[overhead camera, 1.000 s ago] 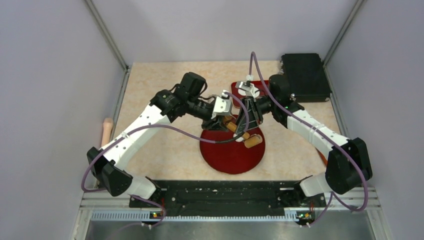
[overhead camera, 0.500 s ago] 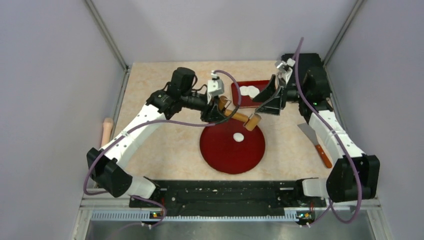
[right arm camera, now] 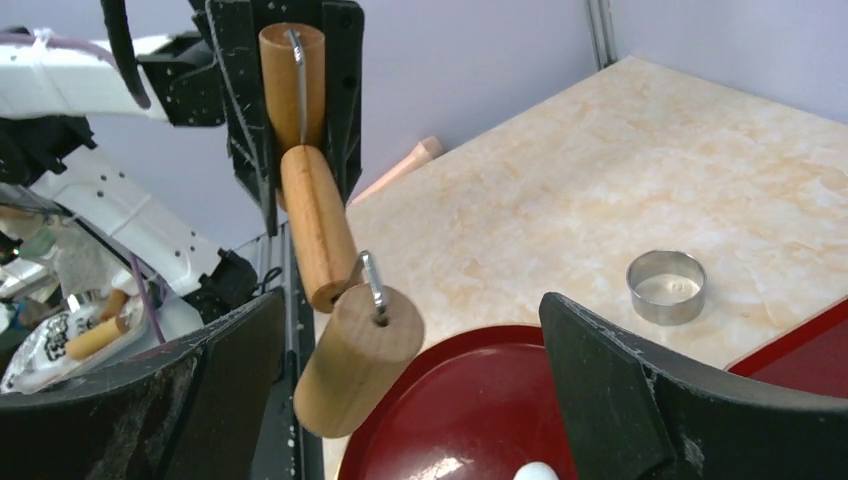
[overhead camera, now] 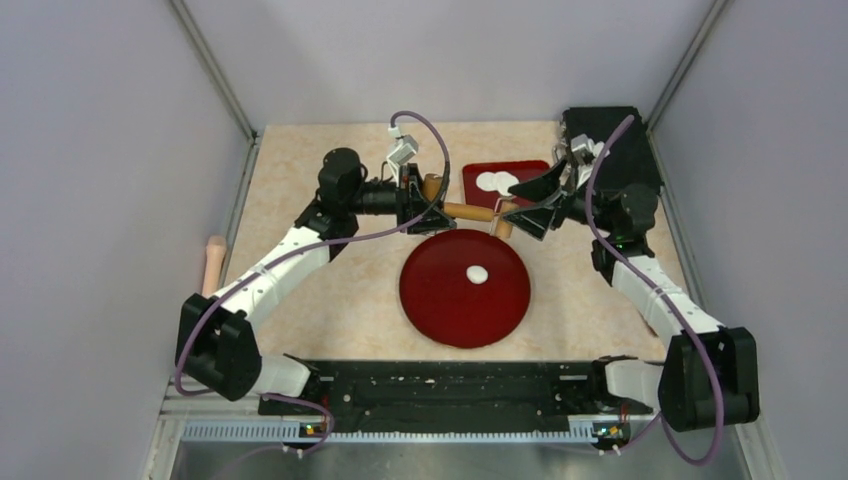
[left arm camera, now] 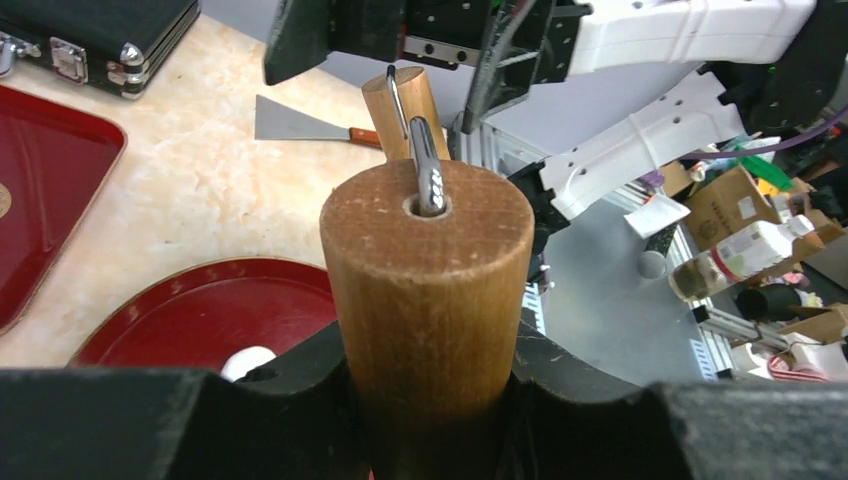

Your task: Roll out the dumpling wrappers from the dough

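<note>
My left gripper (overhead camera: 418, 200) is shut on one wooden handle (left arm camera: 430, 270) of the rolling pin (overhead camera: 468, 211) and holds it in the air behind the round red plate (overhead camera: 440, 310). The pin's other handle (right arm camera: 355, 355) droops free between the wide-apart fingers of my right gripper (overhead camera: 525, 207), closer to the left finger and touching neither. The dough (overhead camera: 477, 274) is a small white lump lying on the plate. Three round white dumpling wrappers (overhead camera: 495, 182) rest on the red tray (overhead camera: 530, 168) behind.
A small metal ring (right arm camera: 666, 286) sits on the table beyond the plate. A black case (overhead camera: 612, 150) stands at the far right and a spatula (left arm camera: 300, 122) lies on the right. A second wooden pin (overhead camera: 213, 262) lies by the left wall.
My right gripper has opened and let go of the rolling pin handle. My left arm has lifted the pin back off the plate, uncovering the dough lump.
</note>
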You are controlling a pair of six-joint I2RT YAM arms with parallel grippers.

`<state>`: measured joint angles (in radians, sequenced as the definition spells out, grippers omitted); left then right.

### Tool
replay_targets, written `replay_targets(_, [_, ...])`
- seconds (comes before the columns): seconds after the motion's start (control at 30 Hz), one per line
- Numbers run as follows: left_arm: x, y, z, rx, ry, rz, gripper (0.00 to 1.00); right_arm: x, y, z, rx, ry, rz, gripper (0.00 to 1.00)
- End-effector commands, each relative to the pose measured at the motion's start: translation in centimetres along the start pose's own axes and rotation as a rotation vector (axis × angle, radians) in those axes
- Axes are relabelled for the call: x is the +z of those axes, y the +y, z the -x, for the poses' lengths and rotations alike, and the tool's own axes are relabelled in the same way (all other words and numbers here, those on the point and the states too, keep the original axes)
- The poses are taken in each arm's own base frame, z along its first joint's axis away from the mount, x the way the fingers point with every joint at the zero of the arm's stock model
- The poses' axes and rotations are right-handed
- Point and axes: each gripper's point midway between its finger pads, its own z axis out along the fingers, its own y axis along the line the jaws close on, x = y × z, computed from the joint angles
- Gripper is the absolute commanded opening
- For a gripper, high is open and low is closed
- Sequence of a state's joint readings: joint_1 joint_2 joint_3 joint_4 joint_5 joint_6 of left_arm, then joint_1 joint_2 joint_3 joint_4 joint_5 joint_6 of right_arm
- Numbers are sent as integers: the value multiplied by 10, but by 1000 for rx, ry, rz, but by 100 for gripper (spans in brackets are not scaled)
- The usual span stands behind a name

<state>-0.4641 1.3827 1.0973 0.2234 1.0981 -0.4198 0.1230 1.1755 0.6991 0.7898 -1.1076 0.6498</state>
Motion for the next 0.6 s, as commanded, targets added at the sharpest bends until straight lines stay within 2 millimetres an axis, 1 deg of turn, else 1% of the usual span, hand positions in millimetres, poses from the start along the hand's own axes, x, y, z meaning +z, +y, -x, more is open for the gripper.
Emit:
replay_targets(0.0, [-8, -36, 34, 121, -106, -82, 0, 13, 5, 22, 2, -89, 47, 96])
replay_targets(0.1, [-6, -30, 30, 106, -124, -75, 0, 20, 17, 11, 59, -71, 114, 94])
replay_targets(0.23, [-3, -19, 26, 84, -136, -59, 0, 37, 31, -10, 81, -2, 165, 92])
replay_targets(0.33, [-2, -15, 24, 76, -134, -54, 0, 46, 41, -16, 80, 14, 191, 90])
replay_targets(0.43, [-1, -12, 23, 67, -135, -49, 0, 51, 43, -19, 101, 27, 197, 84])
replay_targets(0.53, [1, -9, 21, 60, -131, -48, 0, 54, 40, -20, 119, 24, 185, 71])
replay_targets(0.57, [1, -9, 19, 61, -128, -48, 0, 54, 39, -20, 125, 24, 184, 70])
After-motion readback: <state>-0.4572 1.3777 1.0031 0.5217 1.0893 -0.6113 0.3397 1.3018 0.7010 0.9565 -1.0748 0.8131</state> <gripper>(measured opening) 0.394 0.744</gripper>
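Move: About 5 cm to the right hand's left and 3 cm back, nearly at its own height, is the small end of the wooden roller. That end lies roughly 12 cm to the right of the left hand, which grips the big end. Down on the table, some 24 cm below the right hand, the dough is about 7 cm left and 5 cm back, and the plate's middle is 9 cm left and 8 cm back; the red tray is about 17 cm ahead and 2 cm right. Sweeping left by about 6 cm and drawing back some 3 cm, the right hand brings its wide-open fingers around the roller's small end, turning roughly 10 degrees counter-clockwise, and starts to close them near the end. The left hand keeps its grip on the big end, rising only about 1 cm and tilting its fingertips up by some 5 degrees. ##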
